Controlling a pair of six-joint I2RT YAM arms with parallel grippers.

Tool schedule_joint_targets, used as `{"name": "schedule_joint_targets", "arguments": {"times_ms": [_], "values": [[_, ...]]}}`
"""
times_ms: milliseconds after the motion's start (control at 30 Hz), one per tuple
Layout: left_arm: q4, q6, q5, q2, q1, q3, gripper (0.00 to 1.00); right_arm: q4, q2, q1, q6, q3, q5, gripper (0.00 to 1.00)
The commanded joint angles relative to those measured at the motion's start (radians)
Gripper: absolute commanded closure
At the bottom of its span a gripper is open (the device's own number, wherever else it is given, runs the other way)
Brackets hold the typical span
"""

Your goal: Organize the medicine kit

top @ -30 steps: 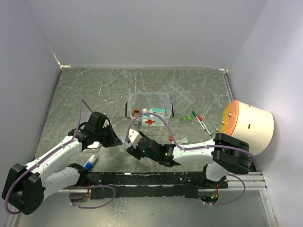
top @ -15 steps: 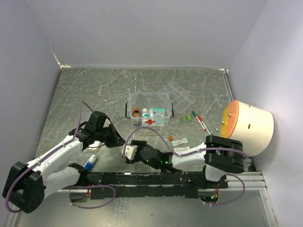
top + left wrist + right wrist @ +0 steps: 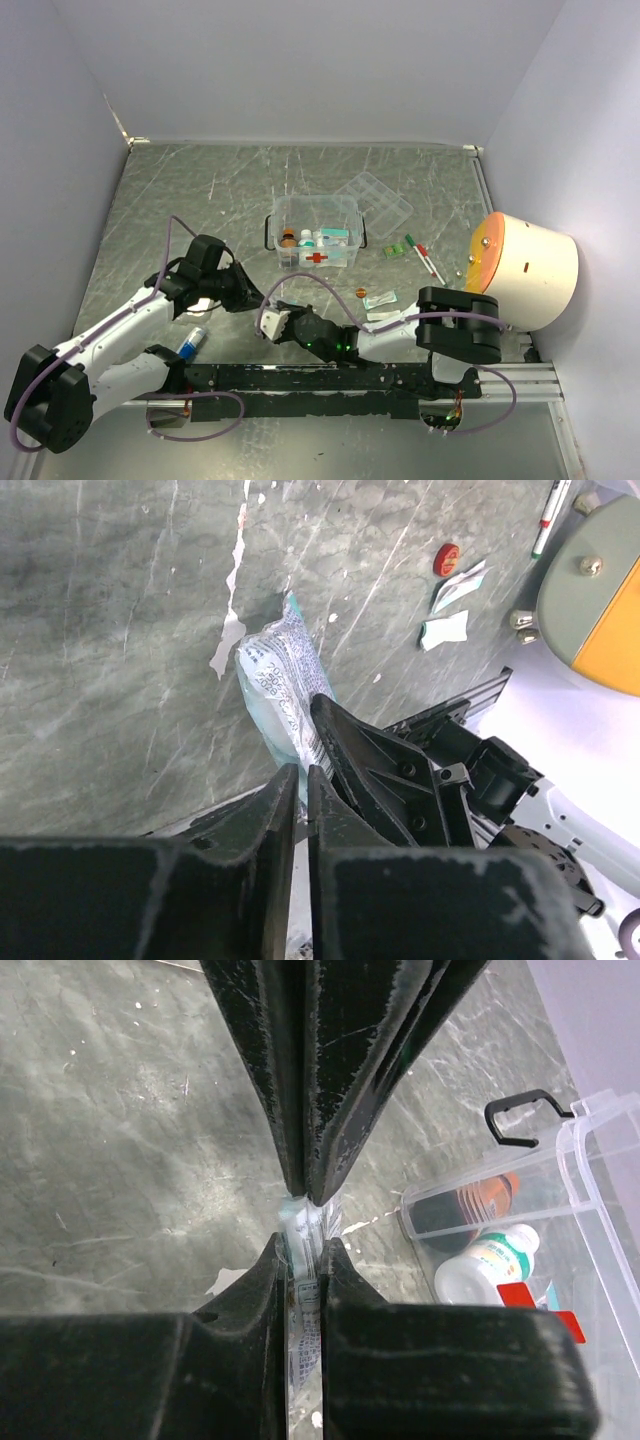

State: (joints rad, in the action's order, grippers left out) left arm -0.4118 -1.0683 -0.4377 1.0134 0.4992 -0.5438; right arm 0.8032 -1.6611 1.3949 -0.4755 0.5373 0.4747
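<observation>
The medicine kit (image 3: pixel 317 257), a clear box with a red cross, stands mid-table with bottles inside; its wall (image 3: pixel 600 1160) and black handle show in the right wrist view. A teal and white printed packet (image 3: pixel 278 685) hangs between both grippers in front of the kit. My left gripper (image 3: pixel 252 303) (image 3: pixel 303 775) is shut on one end of it. My right gripper (image 3: pixel 270 318) (image 3: pixel 305 1250) is shut on the other end, with the packet (image 3: pixel 305 1295) pinched between its fingers. The two sets of fingertips nearly touch.
A flat clear compartmented tray (image 3: pixel 375 195) lies behind the kit on the right. Pens (image 3: pixel 425 258), small sachets (image 3: pixel 380 298) and a red disc (image 3: pixel 361 293) lie right of the kit. A blue and white tube (image 3: pixel 190 343) lies near the left arm. A cream and orange cylinder (image 3: pixel 525 268) stands at the right edge.
My right gripper has slid left toward the left gripper and gone from open to shut on the packet. The left arm has barely moved.
</observation>
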Motion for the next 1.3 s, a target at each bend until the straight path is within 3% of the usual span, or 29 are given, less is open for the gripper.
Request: {"name": "schedule_joint_targets", "arguments": {"times_ms": [0, 133, 267, 600, 1000, 1267], "values": [[-0.022, 0.047, 0.035, -0.010, -0.006, -0.051, 0.71, -0.038, 0.047, 0.002, 0.051, 0.002, 0.029, 1.00], [-0.101, 0.155, 0.185, -0.007, -0.014, -0.155, 0.33, -0.150, 0.119, -0.001, 0.104, 0.009, -0.029, 1.00], [-0.106, 0.223, 0.317, -0.041, -0.016, -0.215, 0.19, -0.271, 0.238, -0.041, 0.235, 0.029, -0.137, 1.00], [-0.086, 0.295, 0.513, -0.185, -0.018, -0.237, 0.17, -0.477, 0.467, -0.301, 0.600, 0.086, -0.465, 1.00], [0.029, 0.541, 0.617, -0.267, -0.019, -0.318, 0.20, -0.822, 0.467, -0.527, 0.866, 0.386, -0.602, 1.00], [0.098, 0.599, 0.595, -0.255, -0.019, -0.344, 0.21, -1.092, 0.369, -0.671, 1.011, 0.628, -0.551, 1.00]]}}
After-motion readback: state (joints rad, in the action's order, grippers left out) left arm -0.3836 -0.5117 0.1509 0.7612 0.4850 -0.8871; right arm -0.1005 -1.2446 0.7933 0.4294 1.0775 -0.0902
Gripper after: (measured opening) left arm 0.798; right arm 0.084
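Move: The clear-and-teal packet is already pinched by both hands. From the right hand, the open kit box it goes to lies about 17 cm ahead, 10 cm right and its middle 3 cm below; inside are the brown bottle, 15 cm ahead and 4 right, and the white bottle, 15 ahead and 8 right. The left hand has the box roughly 16 cm ahead, 12 cm right and 5 cm below. Left hand opens, rising off the packet; right lifts it 20 cm, 10 forward, towards above the kit box. ##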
